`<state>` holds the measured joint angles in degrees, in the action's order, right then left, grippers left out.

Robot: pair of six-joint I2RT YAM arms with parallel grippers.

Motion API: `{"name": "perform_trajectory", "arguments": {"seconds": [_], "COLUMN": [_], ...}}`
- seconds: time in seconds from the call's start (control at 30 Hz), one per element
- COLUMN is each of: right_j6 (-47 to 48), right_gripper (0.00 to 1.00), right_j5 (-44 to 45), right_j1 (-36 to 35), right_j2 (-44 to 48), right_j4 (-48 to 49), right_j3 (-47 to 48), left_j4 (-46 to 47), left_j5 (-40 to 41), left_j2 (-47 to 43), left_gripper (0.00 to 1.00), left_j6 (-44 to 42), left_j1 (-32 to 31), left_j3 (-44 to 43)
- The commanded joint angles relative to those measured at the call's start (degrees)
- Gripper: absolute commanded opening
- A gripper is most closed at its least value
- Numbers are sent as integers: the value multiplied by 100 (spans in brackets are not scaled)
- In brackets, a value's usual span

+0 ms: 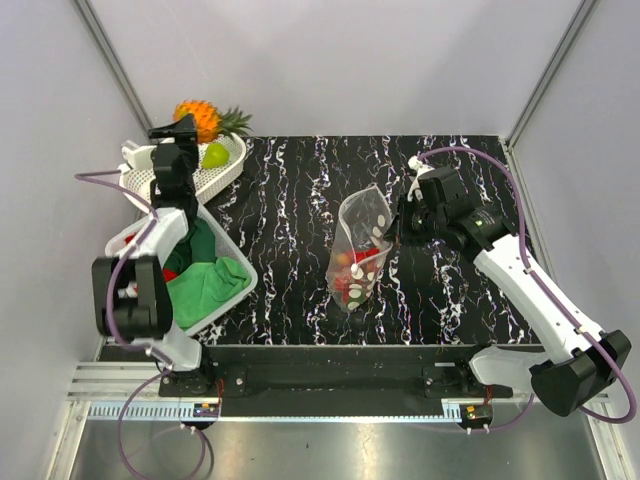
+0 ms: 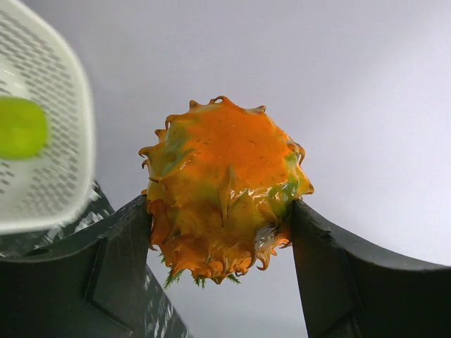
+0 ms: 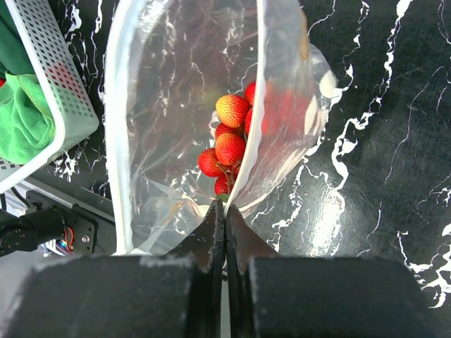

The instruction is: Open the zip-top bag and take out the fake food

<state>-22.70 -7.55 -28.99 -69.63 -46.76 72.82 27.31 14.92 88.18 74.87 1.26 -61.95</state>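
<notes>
The zip-top bag (image 1: 360, 250) lies open in the middle of the black marble table, its mouth toward the back. My right gripper (image 1: 400, 226) is shut on the bag's rim (image 3: 224, 205) and holds the mouth open. Several small red fruits (image 3: 231, 137) sit inside at the bag's far end. My left gripper (image 1: 185, 130) is at the back left, shut on an orange bumpy pineapple-like piece (image 2: 225, 186) with a green leafy top (image 1: 235, 122). It holds the piece above a white perforated tray (image 1: 232, 168). A yellow-green pear (image 1: 215, 155) lies in that tray and also shows in the left wrist view (image 2: 21, 127).
A white perforated basket (image 1: 235, 262) with a green cloth (image 1: 205, 285) and a red cloth stands at the left front, by the left arm. Its corner shows in the right wrist view (image 3: 53, 84). Grey booth walls enclose the table at the back and sides.
</notes>
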Motion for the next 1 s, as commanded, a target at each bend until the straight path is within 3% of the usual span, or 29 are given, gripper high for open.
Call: {"name": "perform_trajectory", "arguments": {"seconds": [0.0,0.23,0.3,0.4,0.43,0.53,0.57,0.6,0.67,0.7,0.87,0.97], "right_j6": [134,64,81,143,186,204,231,257,362,406,451,380], "right_gripper": [0,0,0,0,0,0,0,0,0,0,0,0], "right_j5": [-106,-124,-159,-229,-247,-378,-413,-466,-502,-493,-562,-520], "right_j1": [17,25,25,25,25,25,25,25,25,34,25,25], "right_j2": [89,169,151,98,90,46,37,19,-16,-42,-165,-157], "right_j4": [44,194,273,299,299,299,282,290,282,282,97,53], "right_j3": [277,198,189,224,233,233,233,242,285,303,479,409], "left_j4": [952,610,426,-242,-548,-1050,-1165,-1245,-1404,-1430,-1966,-1992], "left_j5": [248,275,188,20,3,-93,-164,-225,-392,-454,-559,-1103], "left_j2": [752,1938,2062,2150,2142,2081,2072,2037,1914,1765,1308,965], "left_gripper": [0,0,6,27,48,76,76,90,91,99,99,99], "left_j6": [1099,1486,1425,1232,979,592,529,459,379,388,256,221], "left_j1": [603,1087,1148,1236,1245,1254,1263,1263,1263,1263,1307,1254], "left_j3": [-132,-589,-721,-1028,-1125,-1407,-1459,-1503,-1478,-1347,-1109,-740]}}
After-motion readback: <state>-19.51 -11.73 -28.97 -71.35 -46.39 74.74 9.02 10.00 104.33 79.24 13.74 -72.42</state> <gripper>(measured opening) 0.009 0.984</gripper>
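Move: The left hand holds the orange fake pineapple high; the middle of the white basket it is bound for lies about 5 cm ahead, 5 cm left and 26 cm below. The green pear in that basket is some 10 cm ahead of the hand, 2 cm right and 26 cm down, while the cloth bin sits about 20 cm back, 2 cm left and 27 cm down. From the right hand the basket is roughly 29 cm ahead, 46 cm left and 18 cm lower. The left hand brings the held pineapple fast down some 16 cm and about 12 cm left, a little forward too, into the white basket, its fingers tipping downward by roughly 20 degrees in all. Low over the basket it stops, opens wide to let go of the pineapple and eases up and back a couple of centimetres, while the right hand keeps its pinch on the bag's rim, nearly still. ##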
